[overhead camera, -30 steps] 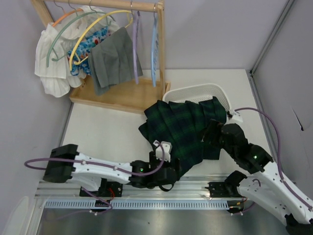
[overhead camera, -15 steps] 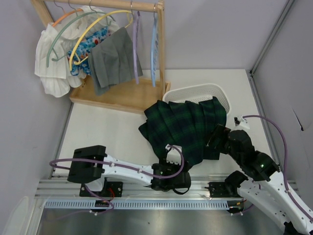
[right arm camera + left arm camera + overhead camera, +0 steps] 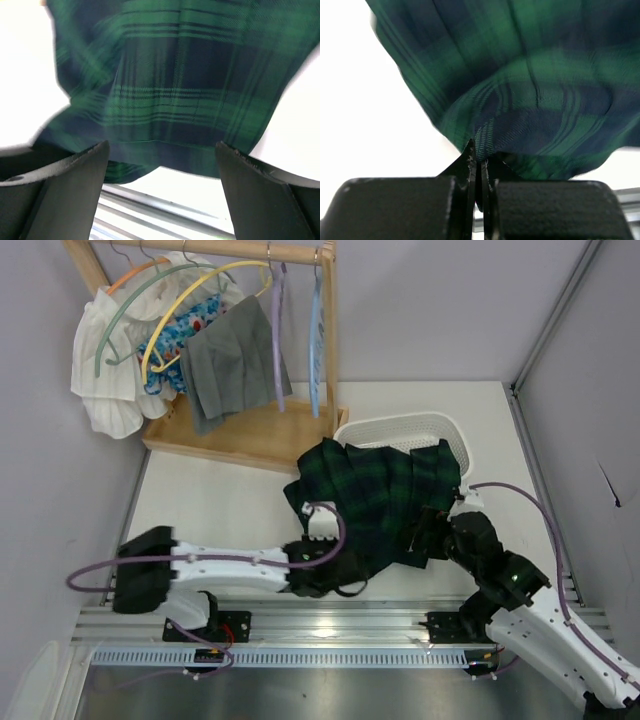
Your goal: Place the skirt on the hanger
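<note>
The green and navy plaid skirt [image 3: 380, 495] lies bunched on the white table, its far edge against a white basket. My left gripper [image 3: 345, 570] is at the skirt's near hem, jaws shut with a fold of the skirt [image 3: 530, 90] pinched at the tips of the left gripper [image 3: 479, 157]. My right gripper [image 3: 422, 536] stands open at the skirt's right side; in the right wrist view the skirt [image 3: 190, 75] hangs just beyond the right gripper [image 3: 162, 157], nothing between the fingers. The lavender hanger [image 3: 277, 335] hangs on the wooden rack at the back.
The wooden rack [image 3: 240, 435] at the back left also carries a light blue hanger [image 3: 316, 340], a yellow hanger [image 3: 213, 273], a grey garment [image 3: 235, 360] and a white ruffled garment [image 3: 105, 370]. The white basket [image 3: 400, 427] sits behind the skirt. A metal rail [image 3: 320, 625] runs along the near edge.
The left gripper has closed on the skirt's near hem and drawn back to the left. The skirt has bunched up. The right gripper has moved in toward the skirt's right side.
</note>
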Controlling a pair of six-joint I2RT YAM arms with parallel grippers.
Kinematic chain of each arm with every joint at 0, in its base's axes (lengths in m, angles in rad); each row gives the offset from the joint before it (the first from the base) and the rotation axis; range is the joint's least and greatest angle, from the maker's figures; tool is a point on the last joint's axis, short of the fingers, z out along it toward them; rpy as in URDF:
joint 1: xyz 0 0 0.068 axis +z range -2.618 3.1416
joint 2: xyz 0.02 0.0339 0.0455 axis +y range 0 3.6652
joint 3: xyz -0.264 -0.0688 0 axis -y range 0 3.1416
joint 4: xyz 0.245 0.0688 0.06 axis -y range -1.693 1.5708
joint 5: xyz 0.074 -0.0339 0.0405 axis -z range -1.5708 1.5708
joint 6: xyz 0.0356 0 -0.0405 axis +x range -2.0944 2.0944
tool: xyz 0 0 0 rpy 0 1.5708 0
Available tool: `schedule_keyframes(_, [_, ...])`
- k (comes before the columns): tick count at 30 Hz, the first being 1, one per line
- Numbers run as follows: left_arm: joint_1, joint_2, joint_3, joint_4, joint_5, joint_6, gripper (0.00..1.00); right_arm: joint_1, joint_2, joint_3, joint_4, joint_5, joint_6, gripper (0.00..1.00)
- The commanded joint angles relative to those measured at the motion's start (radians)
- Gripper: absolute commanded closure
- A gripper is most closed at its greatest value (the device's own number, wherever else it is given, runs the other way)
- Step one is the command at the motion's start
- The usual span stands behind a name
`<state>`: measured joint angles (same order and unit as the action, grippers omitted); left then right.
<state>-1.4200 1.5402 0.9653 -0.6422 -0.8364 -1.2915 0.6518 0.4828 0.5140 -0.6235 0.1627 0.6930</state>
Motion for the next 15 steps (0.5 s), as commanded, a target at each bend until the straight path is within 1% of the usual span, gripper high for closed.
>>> schedule_keyframes(1, [0.104, -0.327, -0.034, 0.065, -0.003, 0.29, 1.0, 0.064, -0.024, -0.003, 0.255, -0.095, -0.154, 0.07])
schedule_keyframes(2, [0.131, -0.38, -0.055, 0.087, 0.029, 0.335, 1.0, 0.087, -0.033, -0.008, 0.286, -0.123, -0.186, 0.09])
schedule_keyframes(3, [0.186, -0.426, -0.063, 0.108, 0.063, 0.384, 1.0, 0.144, -0.036, -0.015, 0.316, -0.123, -0.216, 0.09])
schedule_keyframes(4, [0.213, -0.466, -0.063, 0.133, 0.091, 0.464, 1.0, 0.176, -0.039, -0.022, 0.382, -0.121, -0.269, 0.09])
schedule_keyframes(5, [0.234, -0.526, -0.063, 0.128, 0.132, 0.495, 1.0, 0.212, -0.038, -0.025, 0.412, -0.118, -0.295, 0.08])
schedule_keyframes(6, [0.274, -0.544, -0.038, 0.122, 0.147, 0.524, 1.0, 0.247, -0.026, -0.026, 0.438, -0.077, -0.318, 0.08])
schedule_keyframes(7, [0.288, -0.554, -0.024, 0.095, 0.158, 0.572, 1.0, 0.325, -0.01, -0.014, 0.479, -0.028, -0.343, 0.08])
schedule_keyframes(8, [0.299, -0.555, 0.005, 0.081, 0.164, 0.59, 1.0, 0.366, 0.035, -0.002, 0.496, 0.03, -0.355, 0.07])
schedule_keyframes(9, [0.314, -0.548, 0.036, 0.064, 0.171, 0.633, 1.0, 0.408, 0.068, 0.009, 0.513, 0.131, -0.374, 0.07])
schedule_keyframes(10, [0.32, -0.537, 0.052, 0.03, 0.174, 0.646, 1.0, 0.489, 0.104, 0.042, 0.546, 0.186, -0.416, 0.07])
schedule_keyframes(11, [0.326, -0.525, 0.082, 0.021, 0.18, 0.659, 1.0, 0.529, 0.144, 0.061, 0.564, 0.24, -0.44, 0.07])
schedule_keyframes(12, [0.337, -0.5, 0.091, 0.018, 0.195, 0.684, 1.0, 0.567, 0.233, 0.081, 0.58, 0.294, -0.463, 0.06])
schedule_keyframes(13, [0.343, -0.493, 0.107, 0.018, 0.2, 0.689, 1.0, 0.63, 0.279, 0.121, 0.609, 0.431, -0.473, 0.05])
schedule_keyframes(15, [0.365, -0.479, 0.105, 0.03, 0.218, 0.701, 1.0, 0.657, 0.364, 0.159, 0.652, 0.538, -0.46, 0.02])
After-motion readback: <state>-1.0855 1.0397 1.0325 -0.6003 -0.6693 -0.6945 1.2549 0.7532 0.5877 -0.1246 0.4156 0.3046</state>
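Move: The left hand already pinches the skirt at its near edge; the middle of the spread skirt is about 12 cm ahead of that hand, 9 cm to its right and 5 cm lower. The rack base is centred some 28 cm ahead and 22 cm left of it, 4 cm down. From the open right hand, the skirt's middle lies roughly 10 cm ahead, 9 cm left and 10 cm below, with the white basket 24 cm ahead, 3 cm left and 10 cm down. Swiftly upward, about 16 cm, the left hand lifts its pinched edge of the skirt, also carrying it some 7 cm forward and to the left, fingers tipping up a little. Meanwhile the right hand, fingers still wide open, sweeps 13 cm left and 7 cm up along the skirt's near side towards the held part, turning counter-clockwise and tipping its fingers upward, roughly 30 degrees each. ##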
